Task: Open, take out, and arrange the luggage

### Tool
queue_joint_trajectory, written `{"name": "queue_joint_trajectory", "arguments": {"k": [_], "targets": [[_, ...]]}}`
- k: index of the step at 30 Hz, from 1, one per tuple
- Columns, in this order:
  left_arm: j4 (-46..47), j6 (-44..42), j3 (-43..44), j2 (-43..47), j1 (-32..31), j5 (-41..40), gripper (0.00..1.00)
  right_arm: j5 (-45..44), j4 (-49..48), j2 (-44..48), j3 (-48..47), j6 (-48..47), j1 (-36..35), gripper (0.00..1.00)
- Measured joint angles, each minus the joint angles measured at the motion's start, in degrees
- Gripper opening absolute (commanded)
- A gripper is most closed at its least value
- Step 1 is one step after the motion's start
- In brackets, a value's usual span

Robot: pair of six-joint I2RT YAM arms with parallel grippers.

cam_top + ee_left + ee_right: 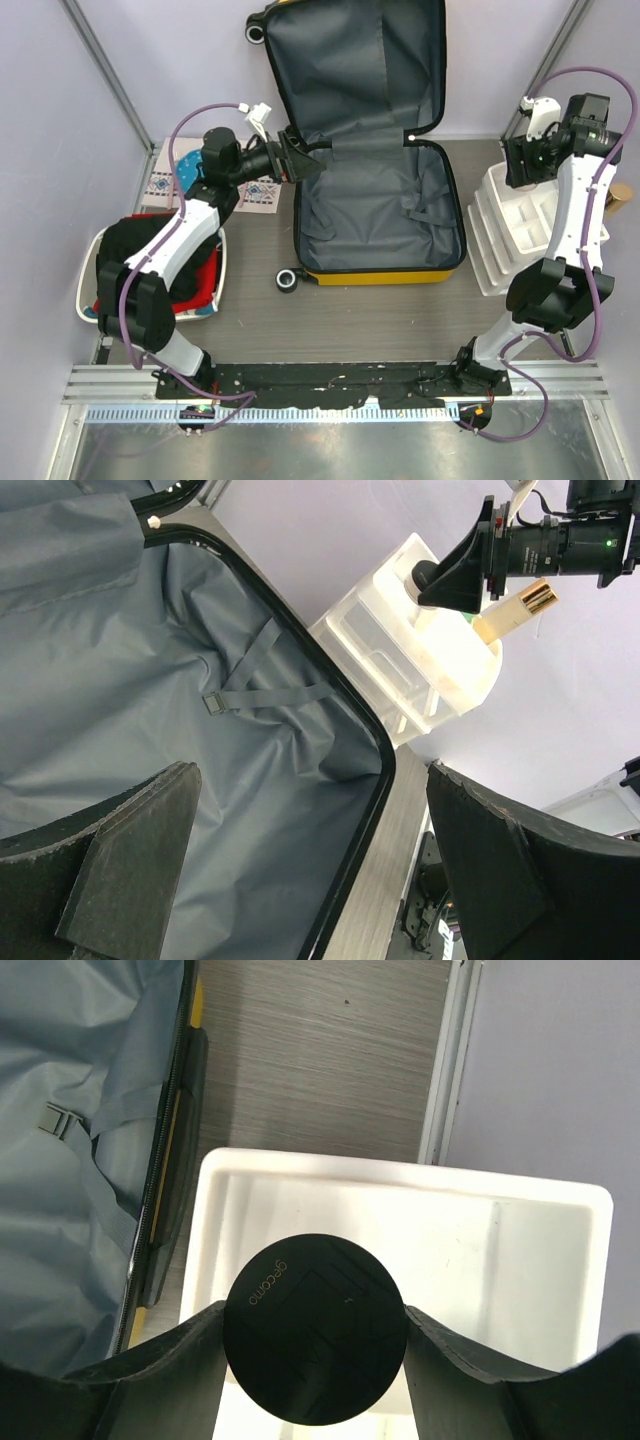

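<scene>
The yellow luggage (380, 190) lies open mid-table, its lid (360, 60) raised against the back wall and its grey lining (150, 680) bare apart from the straps. My left gripper (305, 158) hangs open over the case's left rim near the hinge; in the left wrist view (310, 780) nothing is between its fingers. My right gripper (313, 1312) is shut on a round black-topped container (314, 1328) above the white tray (500, 1250), which stands right of the case (510, 230).
A white basket (88, 285) with dark and red clothes sits at the left front. A patterned cloth (160, 185) lies behind it. A cream bottle with a gold cap (515, 610) shows by the tray. Metal frame posts stand at both back corners.
</scene>
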State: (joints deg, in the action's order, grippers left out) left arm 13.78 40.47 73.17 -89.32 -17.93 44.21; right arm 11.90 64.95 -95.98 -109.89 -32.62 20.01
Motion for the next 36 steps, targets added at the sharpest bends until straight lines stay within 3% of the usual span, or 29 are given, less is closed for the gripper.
{"name": "queue_joint_trajectory", "arguments": {"k": [6, 10, 12, 23, 30, 36], "targets": [[0.3, 0.1, 0.0, -1.4, 0.0, 0.4, 1.00, 0.0, -2.2, 0.2, 3.7, 0.0, 0.5, 0.52], [0.2, 0.1, 0.0, -1.6, 0.0, 0.4, 1.00, 0.3, -3.9, 0.2, 5.0, 0.1, 0.5, 0.78], [0.2, 0.0, 0.0, -1.6, 0.0, 0.4, 1.00, 0.4, -4.5, 0.2, 5.5, 0.4, 0.5, 0.86], [-2.5, -1.7, 0.7, -1.7, 0.0, 0.4, 0.99, 1.6, -5.6, 0.2, 3.9, 2.0, 0.5, 0.88], [-19.7, -8.3, 12.6, -4.9, 0.5, 0.4, 1.00, 4.9, -7.2, 0.1, -4.7, 6.1, -1.2, 0.89], [-43.1, -20.3, 28.1, -10.1, 3.7, -1.8, 1.00, 7.0, -13.9, -1.7, -8.9, 13.6, -7.6, 0.91]]}}
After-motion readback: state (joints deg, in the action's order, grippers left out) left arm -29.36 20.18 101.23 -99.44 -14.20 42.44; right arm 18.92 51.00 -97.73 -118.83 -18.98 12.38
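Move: The black-lidded jar is still in the right fingers, just above its spot in the far left part of the white organizer's top tray: straight below, some 4 cm down. From this hand the tray's middle is about 6 cm right and 7 cm back; the gold-capped bottle is roughly 16 cm right, 7 cm back. The open suitcase's lower shell is about 25 cm left, 6 cm back, far lower. From the left hand the jar is some 42 cm right, nearly level fore and aft, and a little lower. The black-lidded jar is lowered about 2 cm into the white tray by the right hand, whose fingers then open and let go. That hand climbs away about 11 cm, swinging forward and left past the tray's far edge with its fingers tipping up some 20 degrees. Late on, the empty, open left hand drifts a few centimetres left and forward, rolling about 15 degrees. ##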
